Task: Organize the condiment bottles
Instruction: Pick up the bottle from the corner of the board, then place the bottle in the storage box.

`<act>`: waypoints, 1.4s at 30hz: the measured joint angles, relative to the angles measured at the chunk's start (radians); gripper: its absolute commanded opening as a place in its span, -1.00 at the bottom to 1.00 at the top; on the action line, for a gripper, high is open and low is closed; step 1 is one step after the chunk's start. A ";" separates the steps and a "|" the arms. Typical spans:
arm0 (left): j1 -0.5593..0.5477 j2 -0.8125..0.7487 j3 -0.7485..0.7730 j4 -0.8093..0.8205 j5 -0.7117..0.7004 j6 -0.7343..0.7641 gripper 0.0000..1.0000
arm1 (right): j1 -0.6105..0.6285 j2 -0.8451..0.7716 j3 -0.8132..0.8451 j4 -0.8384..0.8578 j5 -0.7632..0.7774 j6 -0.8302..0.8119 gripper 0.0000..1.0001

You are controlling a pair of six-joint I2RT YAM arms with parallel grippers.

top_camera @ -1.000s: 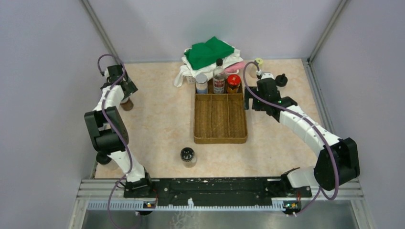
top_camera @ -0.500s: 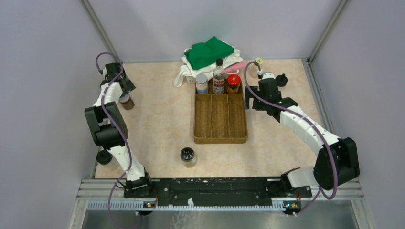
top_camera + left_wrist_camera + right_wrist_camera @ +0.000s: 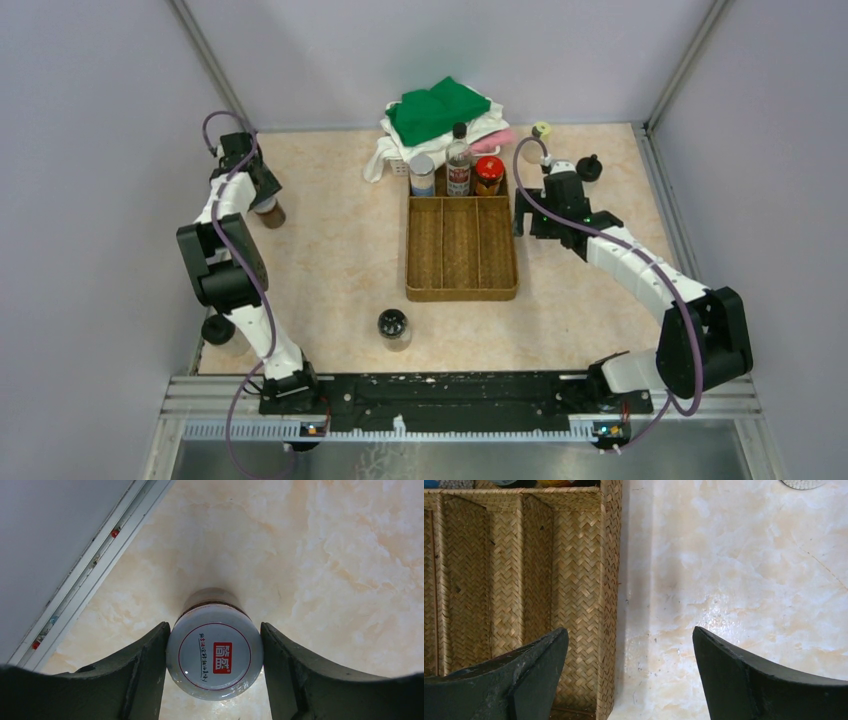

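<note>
At the table's far left a white-lidded jar (image 3: 270, 213) stands upright, and my left gripper (image 3: 262, 200) is over it. In the left wrist view both fingers press the sides of its lid (image 3: 215, 652), so my left gripper (image 3: 215, 627) is shut on the jar. Three condiment bottles stand at the tray's back end: a grey-lidded one (image 3: 422, 172), a tall clear black-capped one (image 3: 459, 158) and a red-lidded one (image 3: 488, 173). My right gripper (image 3: 528, 212) hangs open and empty over the tray's right wall (image 3: 610, 580); in its wrist view the right gripper (image 3: 629, 630) holds nothing.
The brown divided tray (image 3: 462, 292) lies mid-table. A black-lidded jar (image 3: 394, 326) stands near the front. A yellowish-lidded jar (image 3: 540, 131) and a small black-capped bottle (image 3: 590, 167) stand at the back right. Green and white cloths (image 3: 440, 110) are piled behind the tray.
My left gripper's fingers have come together onto the white-lidded jar's lid. The right arm has shifted slightly toward the near side, still open.
</note>
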 measured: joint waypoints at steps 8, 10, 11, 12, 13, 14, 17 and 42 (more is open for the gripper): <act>-0.090 -0.042 -0.048 -0.006 0.035 0.027 -0.07 | -0.004 -0.023 -0.028 0.014 -0.004 0.013 0.86; -0.163 -0.055 -0.058 -0.020 0.035 0.037 -0.07 | -0.004 -0.033 -0.032 0.016 -0.004 0.017 0.86; -0.206 -0.061 -0.062 -0.029 0.037 0.039 -0.07 | -0.004 -0.039 -0.032 0.016 -0.004 0.019 0.86; -0.247 -0.066 -0.064 -0.040 0.043 0.040 -0.07 | -0.004 -0.045 -0.033 0.016 -0.004 0.023 0.86; -0.292 -0.073 -0.067 -0.052 0.051 0.042 -0.07 | -0.004 -0.051 -0.034 0.016 -0.003 0.024 0.86; -0.324 -0.079 -0.069 -0.061 0.062 0.043 -0.07 | -0.005 -0.058 -0.034 0.016 -0.003 0.025 0.86; -0.410 -0.111 -0.074 -0.096 0.087 0.055 -0.07 | -0.005 -0.080 -0.037 0.015 -0.004 0.027 0.86; -0.818 -0.291 0.076 -0.231 0.068 0.108 -0.06 | -0.011 -0.168 -0.046 -0.012 -0.023 0.043 0.86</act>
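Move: The brown bottle's white cap is already between my left fingers. It is bound for the wicker box's left lane, whose middle lies about 41 cm to my right, 6 cm back and 8 cm below. Just beyond that lane stand the blue-labelled shaker, roughly 42 cm right and 8 cm ahead, and the glass bottle, about 52 cm right and 8 cm ahead. From my right hand the lane is some 27 cm left, level ahead, 11 cm below. Keeping my grip on the brown bottle's cap, I sweep my left hand right, staying low for the first 20 cm. I then climb about 12 cm and carry on right and somewhat back towards the box's left lane, roughly 37 cm sideways in all. The wrist turns clockwise some 55 degrees on the way. My empty right hand, fingers still open, rises slightly. ##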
